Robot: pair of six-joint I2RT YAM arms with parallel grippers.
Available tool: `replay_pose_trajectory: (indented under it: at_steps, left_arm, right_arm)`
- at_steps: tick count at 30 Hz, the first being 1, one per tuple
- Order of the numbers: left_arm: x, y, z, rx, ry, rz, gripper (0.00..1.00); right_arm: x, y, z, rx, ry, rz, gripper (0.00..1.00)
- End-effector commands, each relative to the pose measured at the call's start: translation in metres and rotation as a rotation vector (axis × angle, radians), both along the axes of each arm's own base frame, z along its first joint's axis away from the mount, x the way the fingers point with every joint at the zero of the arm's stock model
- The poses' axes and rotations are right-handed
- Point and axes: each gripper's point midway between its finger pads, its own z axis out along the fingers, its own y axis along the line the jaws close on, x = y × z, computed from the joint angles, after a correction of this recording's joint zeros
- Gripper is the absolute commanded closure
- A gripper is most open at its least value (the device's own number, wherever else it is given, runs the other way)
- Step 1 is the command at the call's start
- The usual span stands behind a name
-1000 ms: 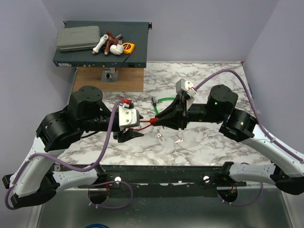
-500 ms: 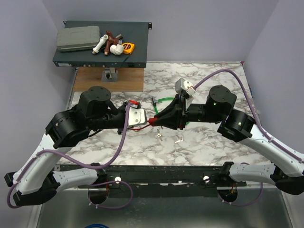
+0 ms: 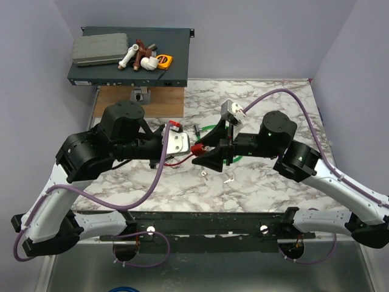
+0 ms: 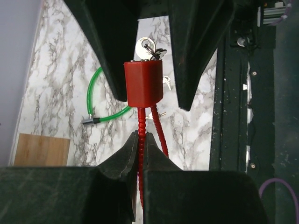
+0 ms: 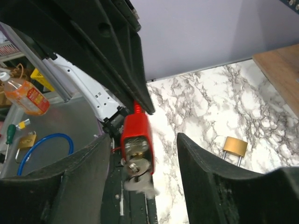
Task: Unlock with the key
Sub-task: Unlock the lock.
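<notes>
A red cable lock [image 4: 143, 84] hangs in the air between the two grippers. My left gripper [image 4: 141, 135] is shut on one strand of its red ribbed cable [image 4: 160, 131], just below the lock body. The key [image 4: 146, 47], small and silvery with a ring on it, sticks out of the body's end face. In the right wrist view the key [image 5: 138, 175] looks blurred. My right gripper [image 5: 142, 140] is open, with one finger on each side of the red lock body [image 5: 136, 133] and touching neither. From above, the lock body [image 3: 197, 149] sits where the two grippers meet.
A green cable lock [image 3: 213, 128] lies on the marble table behind the grippers, and two small loose keys [image 3: 205, 173] lie in front. A brass padlock [image 5: 235, 146] rests on the table. A black shelf [image 3: 130, 58] with tools and a wooden board [image 3: 140, 101] stand back left.
My left gripper moved in towards the centre and closed on the red cable. My right gripper, which was shut at the lock's end, has opened and shifted slightly left.
</notes>
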Motion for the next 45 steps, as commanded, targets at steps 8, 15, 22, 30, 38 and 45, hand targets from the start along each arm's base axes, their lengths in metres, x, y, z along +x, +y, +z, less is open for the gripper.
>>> replay_pose_trajectory:
  at_steps: [8,15,22,30,38,45]
  left_arm:
    - [-0.021,0.008,-0.014,0.14,0.181,-0.043,1.0]
    - [-0.021,0.015,-0.018,0.144,0.166,-0.017,1.0]
    - [-0.021,0.021,-0.02,0.16,0.139,-0.017,1.0]
    - [-0.017,0.025,-0.023,0.174,0.113,-0.003,1.0]
    - [-0.012,0.023,-0.028,0.201,0.115,0.008,1.0]
    - [-0.011,0.019,-0.027,0.201,0.119,0.001,1.0]
  right_arm:
    - [0.0,0.003,0.013,-0.077,-0.045,0.052,0.37]
    - [-0.003,0.0,0.013,-0.139,-0.043,0.079,0.41]
    - [-0.011,0.009,0.001,-0.208,0.025,0.166,0.39]
    - [-0.012,0.02,-0.018,-0.28,0.062,0.238,0.38]
    - [-0.011,0.021,-0.033,-0.321,0.08,0.24,0.52]
    - [0.001,0.024,-0.045,-0.341,0.057,0.193,0.88]
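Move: The red lock body sits right between the right hand's open fingers, almost at that hand's centre. From the left hand, whose shut fingers pinch its cable, it is some 5 cm to the right, 1 cm ahead and 1 cm lower. On the table, roughly 35 cm below the right hand, one loose key lies about 4 cm ahead and 3 cm right of that hand, another 4 cm ahead and 12 cm right; the brass padlock is about 11 cm ahead and 12 cm left. Staying open around the red lock body, the right hand first lifts slightly, then sinks about 6 cm while edging left, tipping its fingers down some 20 degrees and turning a little counter-clockwise, and finally closes to pinch the body. The left hand keeps its pinch on the cable, dips a net 3 cm with a 2 cm drift left and tips a little further down. ##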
